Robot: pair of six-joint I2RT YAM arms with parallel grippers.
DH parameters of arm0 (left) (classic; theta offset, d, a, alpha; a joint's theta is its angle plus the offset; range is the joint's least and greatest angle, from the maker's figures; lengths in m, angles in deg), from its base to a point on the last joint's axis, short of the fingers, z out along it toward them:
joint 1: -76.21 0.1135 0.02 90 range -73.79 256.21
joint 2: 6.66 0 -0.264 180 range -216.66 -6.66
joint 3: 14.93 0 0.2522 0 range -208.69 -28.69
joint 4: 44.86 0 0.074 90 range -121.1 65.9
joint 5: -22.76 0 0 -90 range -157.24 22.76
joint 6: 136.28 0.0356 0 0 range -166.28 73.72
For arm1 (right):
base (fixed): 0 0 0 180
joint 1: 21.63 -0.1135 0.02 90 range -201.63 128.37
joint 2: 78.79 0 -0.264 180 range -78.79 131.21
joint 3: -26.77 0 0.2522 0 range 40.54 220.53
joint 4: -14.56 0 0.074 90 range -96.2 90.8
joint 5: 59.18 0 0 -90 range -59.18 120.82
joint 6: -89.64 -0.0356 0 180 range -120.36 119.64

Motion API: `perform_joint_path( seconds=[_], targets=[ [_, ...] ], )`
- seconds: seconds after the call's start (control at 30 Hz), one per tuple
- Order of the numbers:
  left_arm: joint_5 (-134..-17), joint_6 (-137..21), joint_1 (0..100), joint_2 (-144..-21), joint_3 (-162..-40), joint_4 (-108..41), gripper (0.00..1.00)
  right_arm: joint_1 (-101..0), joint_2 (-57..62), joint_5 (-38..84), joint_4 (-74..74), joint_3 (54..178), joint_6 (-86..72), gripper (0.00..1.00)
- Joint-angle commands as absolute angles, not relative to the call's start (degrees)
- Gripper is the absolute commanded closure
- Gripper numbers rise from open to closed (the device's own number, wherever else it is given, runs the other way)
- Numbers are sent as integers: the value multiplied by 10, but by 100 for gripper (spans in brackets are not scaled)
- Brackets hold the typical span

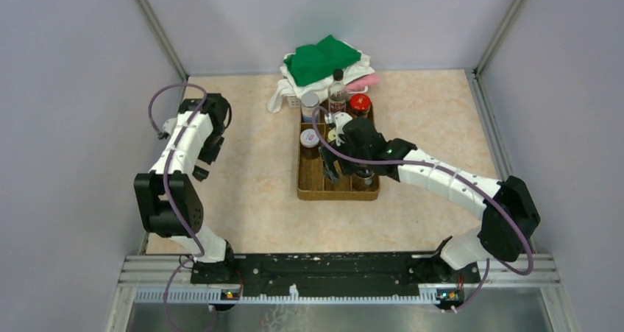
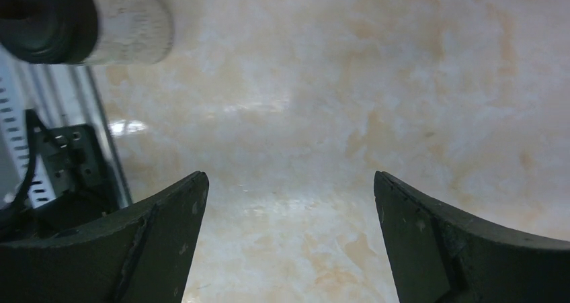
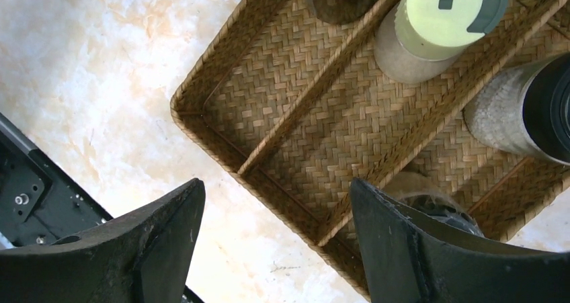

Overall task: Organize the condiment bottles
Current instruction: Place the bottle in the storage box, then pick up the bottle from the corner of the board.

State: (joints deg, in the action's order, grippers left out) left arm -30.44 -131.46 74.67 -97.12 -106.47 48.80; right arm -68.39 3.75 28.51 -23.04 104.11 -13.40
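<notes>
The condiment bottles stand in a brown woven tray (image 1: 313,188). At its far end are a tall clear black-capped bottle (image 1: 338,87), a red-lidded jar (image 1: 359,104) and a grey-lidded one (image 1: 310,101), with a dark jar (image 1: 310,142) in the left lane. My right gripper (image 1: 346,171) hangs open over the tray's near end. In the right wrist view the right gripper (image 3: 275,189) holds nothing. Beyond it stand a yellowish-lidded bottle (image 3: 437,27) and a black-lidded one (image 3: 531,108). My left gripper (image 2: 289,179) is open over bare table, far left of the tray.
A pile of green and white cloths (image 1: 327,63) lies behind the tray against the back wall. The tray's dividers (image 3: 316,101) split it into three long lanes. Grey walls close in both sides. A black rail (image 1: 324,266) runs along the near edge.
</notes>
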Motion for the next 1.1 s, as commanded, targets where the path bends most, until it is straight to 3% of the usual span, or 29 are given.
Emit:
perform_joint_path(
  seconds=[0.0, 0.17, 0.27, 0.47, 0.67, 1.07],
  targets=[
    [-354, -1094, 714, -991, -1127, 344, 1, -688, 53, 282, -228, 1067, -109, 22],
    [-370, -884, 659, -888, -1043, 129, 1, -688, 64, 271, -198, 1053, -119, 22],
    [-416, -808, 712, -848, -1019, 75, 1, -688, 63, 264, -184, 1045, -130, 22],
    [-505, -735, 859, -851, -1068, 115, 1, -688, 58, 264, -201, 1053, -118, 22],
    [-487, -788, 954, -762, -973, 143, 1, -689, 72, 238, -205, 1065, -116, 22],
    [-412, -814, 1020, -694, -967, 257, 1, -716, 73, 225, -192, 1053, -127, 23]
  ],
)
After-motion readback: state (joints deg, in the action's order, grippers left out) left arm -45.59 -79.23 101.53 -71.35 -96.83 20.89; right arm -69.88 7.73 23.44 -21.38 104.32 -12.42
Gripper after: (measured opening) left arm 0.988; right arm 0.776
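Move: Back and to the left of the left hand stands the black-capped bottle, about 15 cm back and 9 cm left, its middle roughly 10 cm lower. Nothing else stands close to it. The storage box's middle is some 36 cm to the left hand's right, 6 cm farther out and 12 cm lower. From the right hand, that bottle lies about 44 cm left, 13 cm back and 11 cm lower. Looping through open air, the empty left hand swings about 9 cm forward and 7 cm right, then sweeps left some 17 cm while rising, and finally draws back about 11 cm, fingers wide open. It turns clockwise roughly 40 degrees, then half back. Over the box, the empty right hand eases a couple of centimetres left and down, still open. ##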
